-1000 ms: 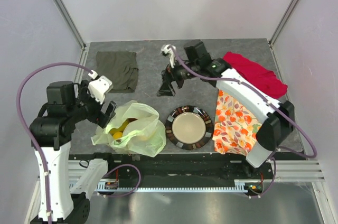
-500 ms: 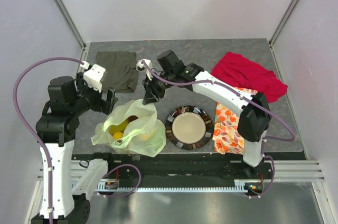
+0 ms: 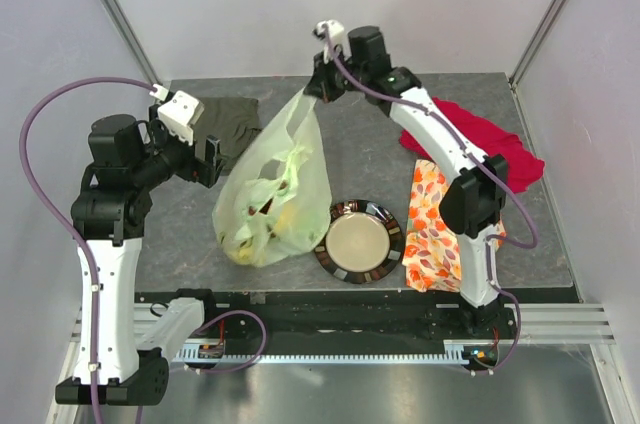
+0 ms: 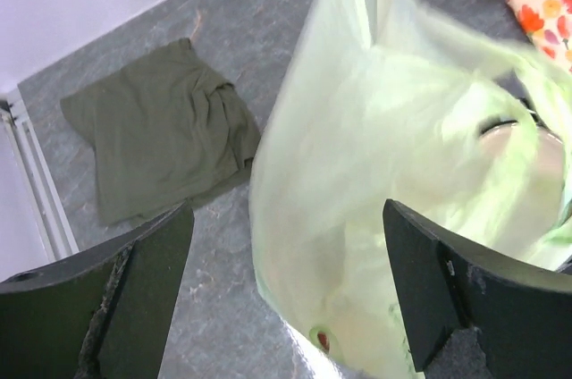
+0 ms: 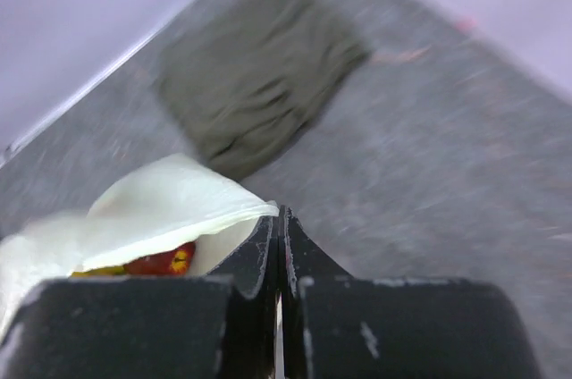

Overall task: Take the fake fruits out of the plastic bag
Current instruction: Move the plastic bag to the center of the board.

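Observation:
The pale yellow-green plastic bag (image 3: 275, 184) hangs stretched from its top, which my right gripper (image 3: 322, 90) holds pinched high over the back of the table. The jaws are shut on the film (image 5: 170, 205). The fake fruits (image 3: 268, 224) show as yellow and dark shapes sagging in the bag's lower end. A red piece (image 5: 156, 261) peeks out under the film, and a green-rimmed red spot (image 4: 322, 341) shows through it. My left gripper (image 3: 205, 156) stands open just left of the bag (image 4: 402, 173), with its fingers (image 4: 152, 281) spread wide and holding nothing.
An olive-grey folded cloth (image 3: 225, 129) lies at the back left. A dark-rimmed plate (image 3: 358, 241) sits right of the bag's lower end. An orange-flowered cloth (image 3: 432, 229) and a red cloth (image 3: 475, 139) lie at the right, under the right arm.
The right gripper swung over to the bag, shut on its top and pulled it up and back. The bag went from lying slumped to hanging stretched. The left gripper drew back a little.

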Tool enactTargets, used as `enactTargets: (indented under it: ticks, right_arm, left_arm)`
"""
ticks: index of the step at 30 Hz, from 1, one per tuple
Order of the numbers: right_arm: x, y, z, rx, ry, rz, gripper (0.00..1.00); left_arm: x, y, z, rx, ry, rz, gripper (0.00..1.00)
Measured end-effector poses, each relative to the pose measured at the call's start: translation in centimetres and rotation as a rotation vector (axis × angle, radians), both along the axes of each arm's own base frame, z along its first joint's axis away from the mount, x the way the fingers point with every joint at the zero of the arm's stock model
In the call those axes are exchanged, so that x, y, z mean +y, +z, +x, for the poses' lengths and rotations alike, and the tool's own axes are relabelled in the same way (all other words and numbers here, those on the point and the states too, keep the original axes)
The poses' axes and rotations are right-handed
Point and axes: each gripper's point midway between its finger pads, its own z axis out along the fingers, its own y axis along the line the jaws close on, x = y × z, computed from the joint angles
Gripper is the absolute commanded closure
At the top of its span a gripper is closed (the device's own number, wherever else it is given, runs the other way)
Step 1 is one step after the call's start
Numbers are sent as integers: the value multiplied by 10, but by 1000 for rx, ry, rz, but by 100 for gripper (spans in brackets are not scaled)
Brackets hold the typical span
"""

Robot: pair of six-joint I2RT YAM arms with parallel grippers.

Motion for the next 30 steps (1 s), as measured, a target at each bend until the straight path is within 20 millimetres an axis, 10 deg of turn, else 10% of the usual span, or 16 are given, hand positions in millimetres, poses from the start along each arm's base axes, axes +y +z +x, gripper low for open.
enactTargets:
  ticks: [7,10,13,19,30]
  right_arm:
    - [-45,56,56,-174,-166,54,90]
    - [-47,43,54,-158,-170,32,49]
    - [-48,16,46,-110,-166,-9,29]
    - [-72,-4,29,-62,-242,-95,16]
    - [-174,129,-23,-277,-551,13,13]
  left_arm:
    - [-12,5,9,-18,-63,-32,7]
    - [-18,4,12,-9,-93,-52,7]
    - [-25,2,13,-3,-129,-83,7]
    - [-48,-8,35,34,-190,-141,6]
    - [-157,-18,157,78,-361,-82,11]
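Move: Board's middle, where the right hand is taking the bag it already holds by the rim, lies about 10 cm back, 4 cm right and 27 cm below it. The bag's bulk is 18 cm back, 10 cm left and 19 cm down; the plate 24 cm back, 9 cm right; the grey-green cloth 24 cm left, 2 cm ahead. From the left hand, the bulk is level fore-and-aft, 13 cm right, 27 cm below; the cloth 20 cm ahead, straight. Hauling the gripped bag rim forward, right and up some 5 cm each way, the right hand then sinks about as far, opens wide to let go, and swings off to the right, rising and drawing back a little, wrist turning clockwise. Fingers open throughout, the left hand drifts right, then sweeps forward-right in over the bag, about 16 cm each way, turning some 20 degrees clockwise. ##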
